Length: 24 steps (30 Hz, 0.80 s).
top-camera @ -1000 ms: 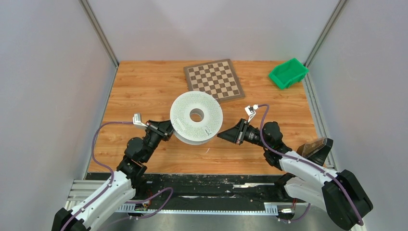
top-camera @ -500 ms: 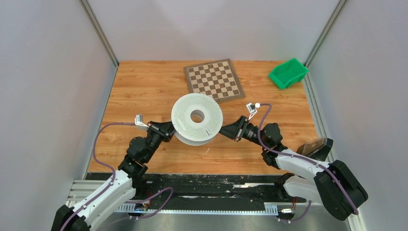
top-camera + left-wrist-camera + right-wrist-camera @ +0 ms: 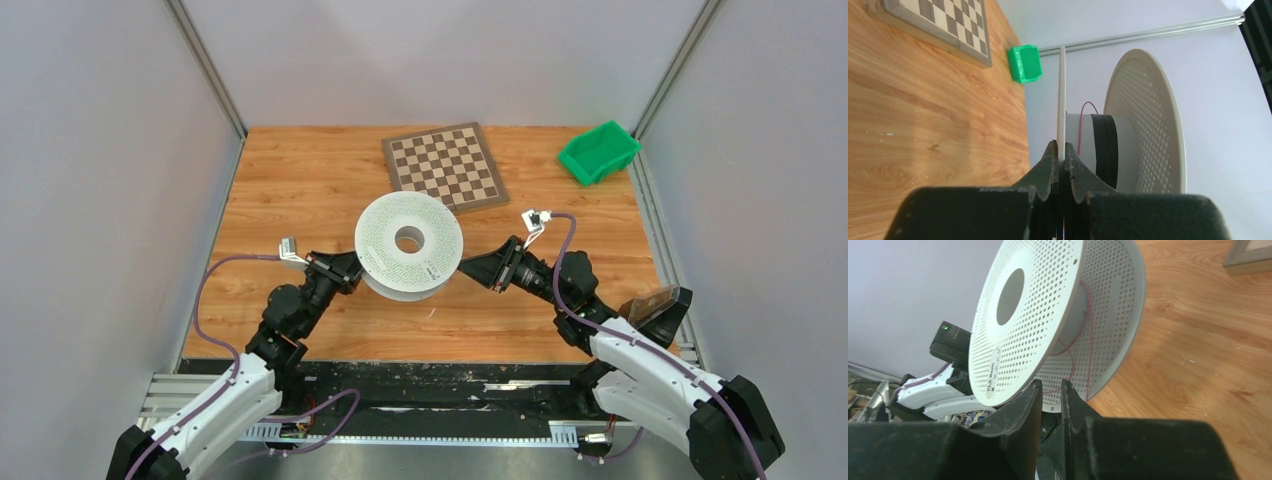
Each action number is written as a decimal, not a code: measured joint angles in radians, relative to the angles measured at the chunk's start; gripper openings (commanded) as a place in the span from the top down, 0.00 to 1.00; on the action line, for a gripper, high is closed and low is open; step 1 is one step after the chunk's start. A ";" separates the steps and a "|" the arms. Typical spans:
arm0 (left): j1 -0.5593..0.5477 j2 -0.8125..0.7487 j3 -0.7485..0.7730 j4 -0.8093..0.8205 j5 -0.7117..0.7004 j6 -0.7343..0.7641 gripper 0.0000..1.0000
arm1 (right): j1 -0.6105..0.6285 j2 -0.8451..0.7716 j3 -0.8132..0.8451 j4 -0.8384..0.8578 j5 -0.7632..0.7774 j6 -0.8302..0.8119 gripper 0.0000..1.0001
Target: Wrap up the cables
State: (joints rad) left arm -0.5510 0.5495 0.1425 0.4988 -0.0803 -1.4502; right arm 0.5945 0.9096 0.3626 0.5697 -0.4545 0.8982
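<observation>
A white perforated spool [image 3: 408, 245] is held tilted above the table's middle. My left gripper [image 3: 350, 271] is shut on the thin edge of its near flange [image 3: 1061, 100]. In the left wrist view the core carries a black cable winding [image 3: 1105, 145] and a thin red cable [image 3: 1082, 120]. My right gripper [image 3: 468, 268] sits at the spool's right rim. In the right wrist view its jaws [image 3: 1050, 386] stand a narrow gap apart, just below the spool [image 3: 1013, 340]. Nothing shows between them. The red cable [image 3: 1090, 340] loops loosely between the flanges.
A chessboard [image 3: 445, 166] lies behind the spool. A green bin [image 3: 598, 152] stands at the back right corner. Grey walls close in both sides. A brown object [image 3: 655, 300] sits by the right arm near the table's front right edge.
My right gripper has moved up and its arm has swung right. The left gripper and spool have barely moved.
</observation>
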 measured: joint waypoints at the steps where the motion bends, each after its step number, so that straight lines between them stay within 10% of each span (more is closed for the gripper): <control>1: 0.000 0.000 0.000 0.000 0.000 -0.002 1.00 | 0.000 -0.006 0.015 -0.040 0.006 -0.021 0.81; 24: 0.000 0.021 0.000 0.002 0.005 -0.004 1.00 | 0.035 0.069 -0.006 -0.117 -0.021 -0.053 0.78</control>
State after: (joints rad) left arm -0.5510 0.5709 0.1425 0.5003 -0.0757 -1.4544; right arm 0.6300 0.9787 0.3565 0.4522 -0.4751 0.8448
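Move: The red cable's loose end, hanging past the spool's lower flange, is about 5 cm below the right hand, some 3 cm to its left and 1 cm back. The spool's middle is roughly level with that hand, about 10 cm left and 4 cm ahead; the left gripper, pinching the lower flange's rim, is some 19 cm left and 1 cm ahead. From the left hand, the cable end lies about 16 cm right and 2 cm back, roughly level. The right hand sinks about 5 cm beside the spool's right rim, at first almost straight down and then easing about a centimetre back, with its fingers tipping down some 10 degrees, to bring the barely parted fingertips from the gap between the flanges to the loose end of the red cable; the fingers don't close. The left hand keeps its pinch on the lower flange's rim and holds the spool up almost still, settling only about half a centimetre. ##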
